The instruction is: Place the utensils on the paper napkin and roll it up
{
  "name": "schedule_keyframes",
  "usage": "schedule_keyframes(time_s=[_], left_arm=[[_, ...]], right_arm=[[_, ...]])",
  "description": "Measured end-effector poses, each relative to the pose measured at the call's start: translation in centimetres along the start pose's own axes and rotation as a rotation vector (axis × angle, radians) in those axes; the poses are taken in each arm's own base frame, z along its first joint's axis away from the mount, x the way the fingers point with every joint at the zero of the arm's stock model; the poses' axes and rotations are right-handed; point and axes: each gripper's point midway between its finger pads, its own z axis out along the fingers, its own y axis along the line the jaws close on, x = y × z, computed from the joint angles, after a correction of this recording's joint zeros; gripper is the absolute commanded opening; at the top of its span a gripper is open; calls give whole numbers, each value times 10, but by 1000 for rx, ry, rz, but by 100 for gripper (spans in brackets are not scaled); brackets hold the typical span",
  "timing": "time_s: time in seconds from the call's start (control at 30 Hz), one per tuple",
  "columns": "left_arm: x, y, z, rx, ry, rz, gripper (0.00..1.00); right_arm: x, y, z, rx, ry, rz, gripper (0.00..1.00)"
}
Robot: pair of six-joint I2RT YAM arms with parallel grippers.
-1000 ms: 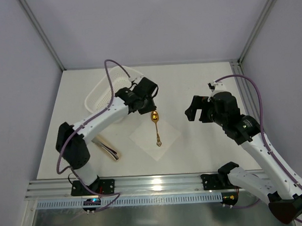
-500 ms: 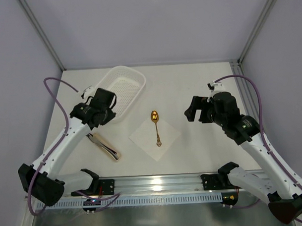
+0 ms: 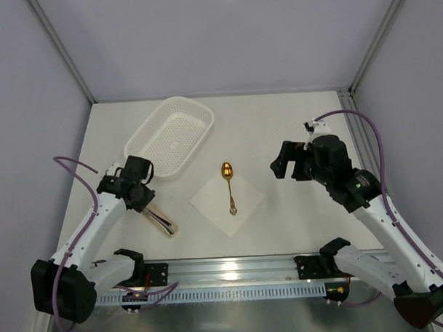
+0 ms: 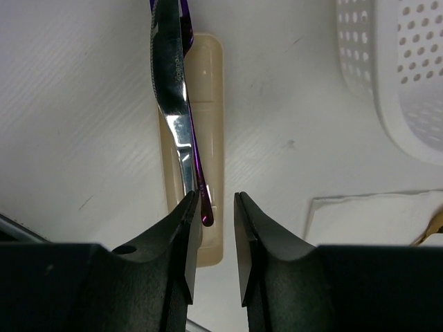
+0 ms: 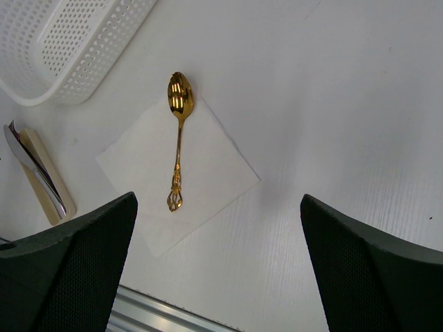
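Note:
A gold spoon (image 3: 228, 186) (image 5: 178, 131) lies on the white paper napkin (image 3: 238, 213) (image 5: 208, 173) at mid-table, bowl pointing away. On a beige slab (image 3: 170, 227) (image 4: 210, 131) to its left, a grey-silver knife (image 4: 171, 83) (image 5: 34, 166) and a dark purple fork (image 4: 196, 166) lie together. My left gripper (image 3: 145, 202) (image 4: 216, 202) hovers over the slab's far end, jaws narrowly apart. The fork's handle tip shows in the gap beside the left finger (image 4: 181, 235), not clamped. My right gripper (image 3: 282, 164) (image 5: 217, 200) hangs wide open to the right of the napkin, holding nothing.
A white perforated basket (image 3: 198, 117) (image 4: 408, 76) (image 5: 62, 41) stands at the back left, close behind the slab. An aluminium rail (image 3: 232, 267) runs along the table's near edge. Frame posts and grey walls enclose the table.
My left arm has swung away from the gold spoon, leftward and toward the near edge, and now stands over the slab. The spoon stays on the napkin. The right arm has not moved.

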Motion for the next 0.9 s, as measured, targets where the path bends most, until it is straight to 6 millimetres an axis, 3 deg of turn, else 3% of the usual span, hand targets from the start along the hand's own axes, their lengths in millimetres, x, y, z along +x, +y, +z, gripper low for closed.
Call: schedule_keyframes(time_s=[0.43, 0.9], left_arm=[[40, 20, 42, -111, 115, -3, 31], [47, 28, 56, -150, 117, 3, 32]], right_arm=[[4, -2, 2, 4, 9, 0, 100], [3, -2, 0, 1, 3, 0, 100]])
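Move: The knife lies in the narrow tray almost straight below the left hand, its middle some 10 cm down and about 1 cm ahead. The purple fork is beside it, about 1 cm to the knife's right. The tray's middle is about 3 cm back and 2 cm right of the hand. The napkin lies level with the hand, roughly 25 cm to its right. From the right hand, the knife is about 40 cm left, 2 cm back and 23 cm lower. Downward, mostly: the left hand sinks about 7.5 cm towards the knife's handle in the tray, quickly at first and then easing off, while drawing back some 2 cm. The wrist tips about 10 degrees so the fingers point more steeply down. They stay partly open at the same gap, coming to either side of the handle's line; contact can't be seen. ##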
